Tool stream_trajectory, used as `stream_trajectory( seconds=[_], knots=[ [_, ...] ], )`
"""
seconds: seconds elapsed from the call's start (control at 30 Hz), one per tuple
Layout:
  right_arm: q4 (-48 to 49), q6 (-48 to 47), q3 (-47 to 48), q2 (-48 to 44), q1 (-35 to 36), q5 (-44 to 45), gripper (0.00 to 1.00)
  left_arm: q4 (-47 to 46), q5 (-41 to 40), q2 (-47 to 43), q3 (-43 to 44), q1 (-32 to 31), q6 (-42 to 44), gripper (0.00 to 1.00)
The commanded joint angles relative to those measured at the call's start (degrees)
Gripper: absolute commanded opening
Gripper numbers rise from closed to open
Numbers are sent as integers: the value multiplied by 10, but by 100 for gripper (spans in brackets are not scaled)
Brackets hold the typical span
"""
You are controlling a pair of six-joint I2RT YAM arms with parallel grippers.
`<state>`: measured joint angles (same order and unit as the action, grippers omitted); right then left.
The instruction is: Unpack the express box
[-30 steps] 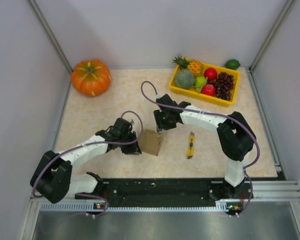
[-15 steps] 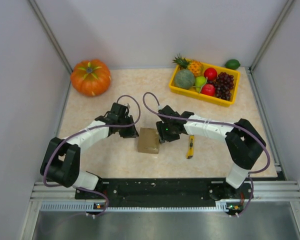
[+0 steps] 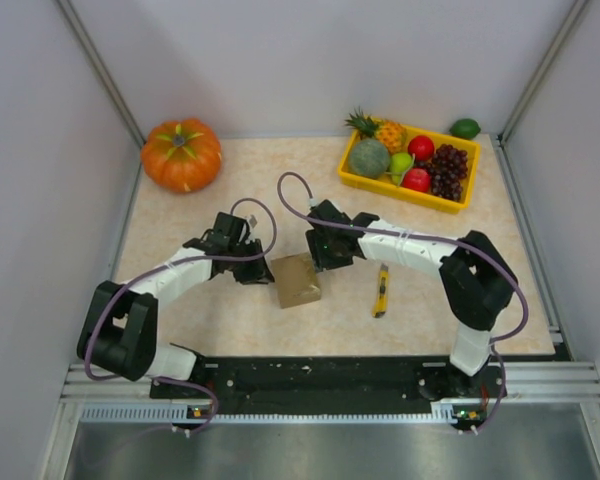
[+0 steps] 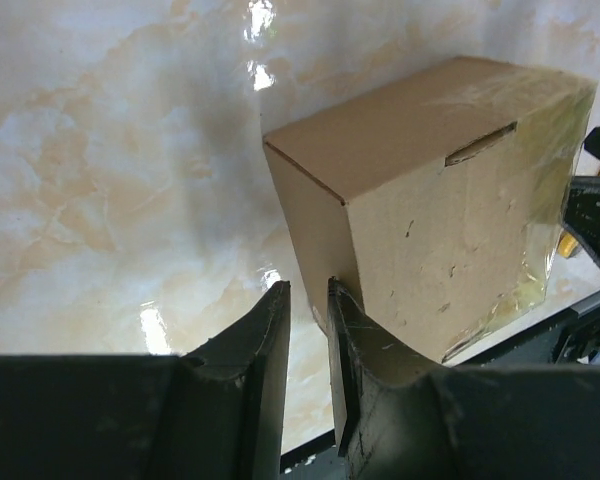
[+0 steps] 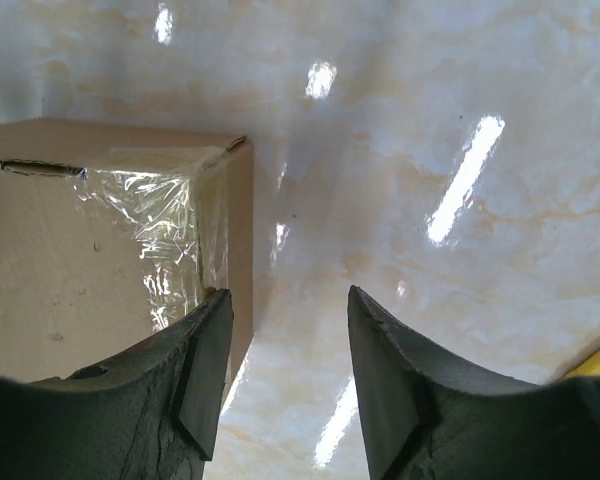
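The express box, a small brown carton sealed with clear tape, lies on the marble tabletop between both arms. My left gripper is at its left side. In the left wrist view the box fills the upper right, and the left gripper is open by a narrow gap showing only tabletop, its right fingertip against the box's lower corner. My right gripper is at the box's far right corner. In the right wrist view the right gripper stands open and empty beside the taped box.
A yellow utility knife lies right of the box. An orange pumpkin sits at the back left. A yellow tray of fruit stands at the back right, a lime beside it. Walls close in on both sides.
The box has dropped from a tilted pose to lying flat and turned slightly. My left gripper drew back up along its left side. The right gripper dipped toward the box, then lifted back a little.
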<state>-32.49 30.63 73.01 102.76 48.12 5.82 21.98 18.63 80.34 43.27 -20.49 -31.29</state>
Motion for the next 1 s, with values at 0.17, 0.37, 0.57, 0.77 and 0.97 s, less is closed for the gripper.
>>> stream_trajectory(
  seconds=[0.17, 0.37, 0.57, 0.77, 0.97],
  knots=[
    [-12, 21, -8, -55, -17, 62, 50, 42, -39, -59, 22, 35, 24, 27],
    [-54, 72, -119, -178, -49, 125, 52, 92, -110, -121, 70, 47, 54, 44],
    [-81, 111, -207, -237, -67, 134, 53, 98, -92, -153, 112, 48, 61, 66],
    [-82, 138, -243, -236, -71, 125, 51, 83, -55, -146, 134, 48, 60, 79],
    [-51, 131, -255, -216, -75, 104, 51, 78, -40, -138, 134, 48, 49, 83]
  ],
)
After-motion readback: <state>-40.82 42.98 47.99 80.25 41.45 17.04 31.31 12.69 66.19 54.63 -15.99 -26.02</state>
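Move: The yellow box cutter lies on the table some 15 cm to the right hand's right, 6 cm back and about 6 cm below it. The cardboard box is roughly 8 cm to that hand's left and 3 cm back, its middle about 3 cm lower. From the left hand the box is about 8 cm right, level with it and 2 cm lower, and the cutter about 30 cm right, 4 cm back and 5 cm lower. Right hand swings about 15 cm right, then back over the cutter; left opens, rising 12 cm, away from box. ##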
